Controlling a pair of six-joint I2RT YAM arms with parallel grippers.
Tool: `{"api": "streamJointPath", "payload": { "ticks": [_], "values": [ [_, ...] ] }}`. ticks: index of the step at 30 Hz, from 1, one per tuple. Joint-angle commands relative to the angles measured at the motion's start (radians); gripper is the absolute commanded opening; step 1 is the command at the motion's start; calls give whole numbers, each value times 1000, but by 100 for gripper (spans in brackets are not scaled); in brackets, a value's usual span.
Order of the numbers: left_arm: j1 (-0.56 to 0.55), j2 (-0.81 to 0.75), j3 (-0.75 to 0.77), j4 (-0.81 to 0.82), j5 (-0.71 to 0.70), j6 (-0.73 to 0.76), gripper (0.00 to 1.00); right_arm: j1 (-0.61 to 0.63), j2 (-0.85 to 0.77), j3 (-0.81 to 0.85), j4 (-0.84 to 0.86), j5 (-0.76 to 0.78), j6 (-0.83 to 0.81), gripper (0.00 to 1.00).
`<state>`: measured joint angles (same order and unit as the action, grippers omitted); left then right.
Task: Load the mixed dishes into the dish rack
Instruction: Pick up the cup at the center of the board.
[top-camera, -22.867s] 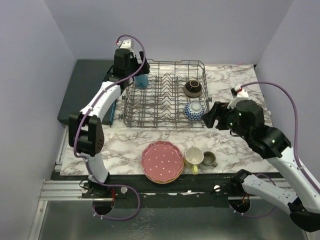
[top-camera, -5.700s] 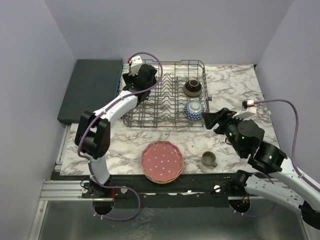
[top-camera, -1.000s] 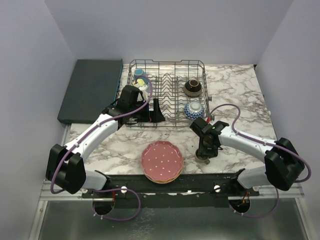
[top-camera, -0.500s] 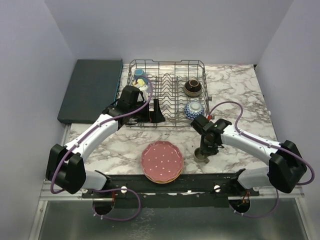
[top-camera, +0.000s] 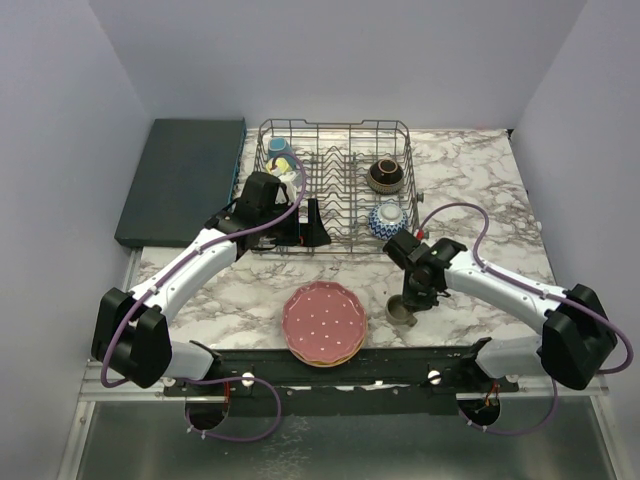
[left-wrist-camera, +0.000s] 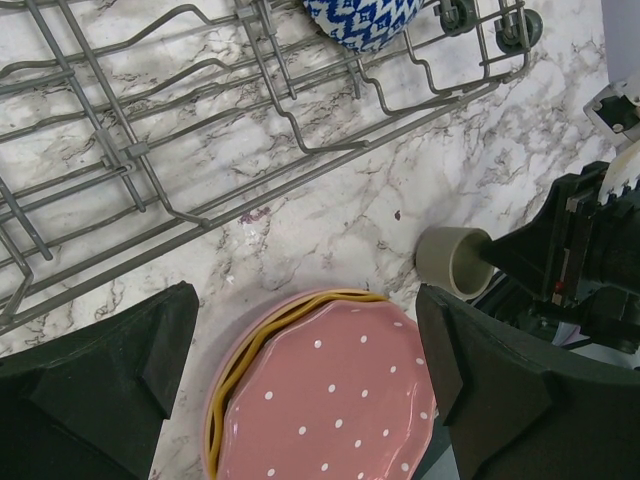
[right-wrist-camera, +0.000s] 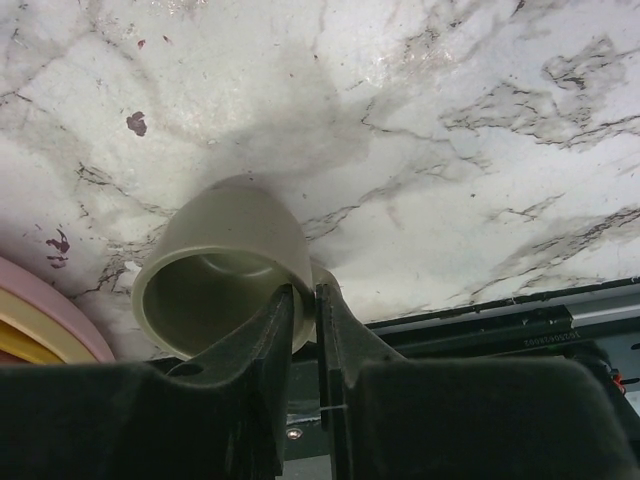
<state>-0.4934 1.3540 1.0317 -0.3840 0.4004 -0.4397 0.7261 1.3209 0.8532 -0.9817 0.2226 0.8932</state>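
The olive-grey mug (top-camera: 402, 313) (right-wrist-camera: 225, 255) (left-wrist-camera: 452, 260) stands near the table's front edge, right of the plates. My right gripper (top-camera: 411, 300) (right-wrist-camera: 305, 315) is shut on its wall, one finger inside the rim and one outside by the handle. A pink dotted plate (top-camera: 323, 320) (left-wrist-camera: 335, 400) tops a stack with yellow and pink rims under it. The dish rack (top-camera: 335, 130) (left-wrist-camera: 200, 130) holds a blue mug (top-camera: 277, 147), a yellow mug (top-camera: 284, 165), a brown bowl (top-camera: 385, 176) and a blue patterned bowl (top-camera: 386, 220) (left-wrist-camera: 362, 20). My left gripper (top-camera: 300, 228) (left-wrist-camera: 305, 400) hangs open at the rack's front edge, above the plates.
A flat dark teal slab (top-camera: 180, 180) lies left of the rack. Bare marble (top-camera: 470, 190) stretches right of the rack. The table's front edge and black rail (right-wrist-camera: 480, 330) run just beyond the mug. The plate stack's rim (right-wrist-camera: 40, 330) lies close to the mug's left.
My right gripper's fingers have closed onto the mug's wall. The right arm moved down a long way. The left arm has moved too.
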Motion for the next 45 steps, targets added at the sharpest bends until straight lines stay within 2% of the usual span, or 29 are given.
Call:
{"api": "streamJointPath", "payload": {
  "ticks": [1,10,30,45],
  "values": [
    [-9,-5,-12,7,3,12,99,-2,-25,-19,1,-4,13,19],
    [-16,-6,-16,7,-2,15,99,-3,-51,-59,57,-31,14,0],
    [-25,-13,-12,6,19,42,99,-2,-203,-23,32,22,25,0],
    [-27,-32,41,7,187,-46,99,-3,-305,62,112,33,-32,0]
  ]
}}
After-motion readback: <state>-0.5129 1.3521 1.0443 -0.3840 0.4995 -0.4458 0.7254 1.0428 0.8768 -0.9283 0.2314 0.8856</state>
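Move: The small grey-green cup stands upright right under the right hand's closing fingers, which straddle its rim on the handle side: its middle is some 3 cm to the left, 1 cm back and 3 cm below. The pink plate stack lies about 22 cm to the left and 4 cm nearer; the blue patterned bowl in the rack is around 21 cm ahead and 5 cm left. From the left hand the cup lies about 21 cm right, 14 cm back and 15 cm below. Nearly in place at first, the right hand shuts its part-open fingers and pinches the cup's wall at the rim beside the handle, one finger inside the mouth and one outside. Then it rises about 6 cm off the table, speeding up and drifting some 2 cm forward, while the wrist tilts roughly 20 degrees, swinging the fingertips forward and left. Late on, the wide-open left hand eases a couple of centimetres back and to the right. ##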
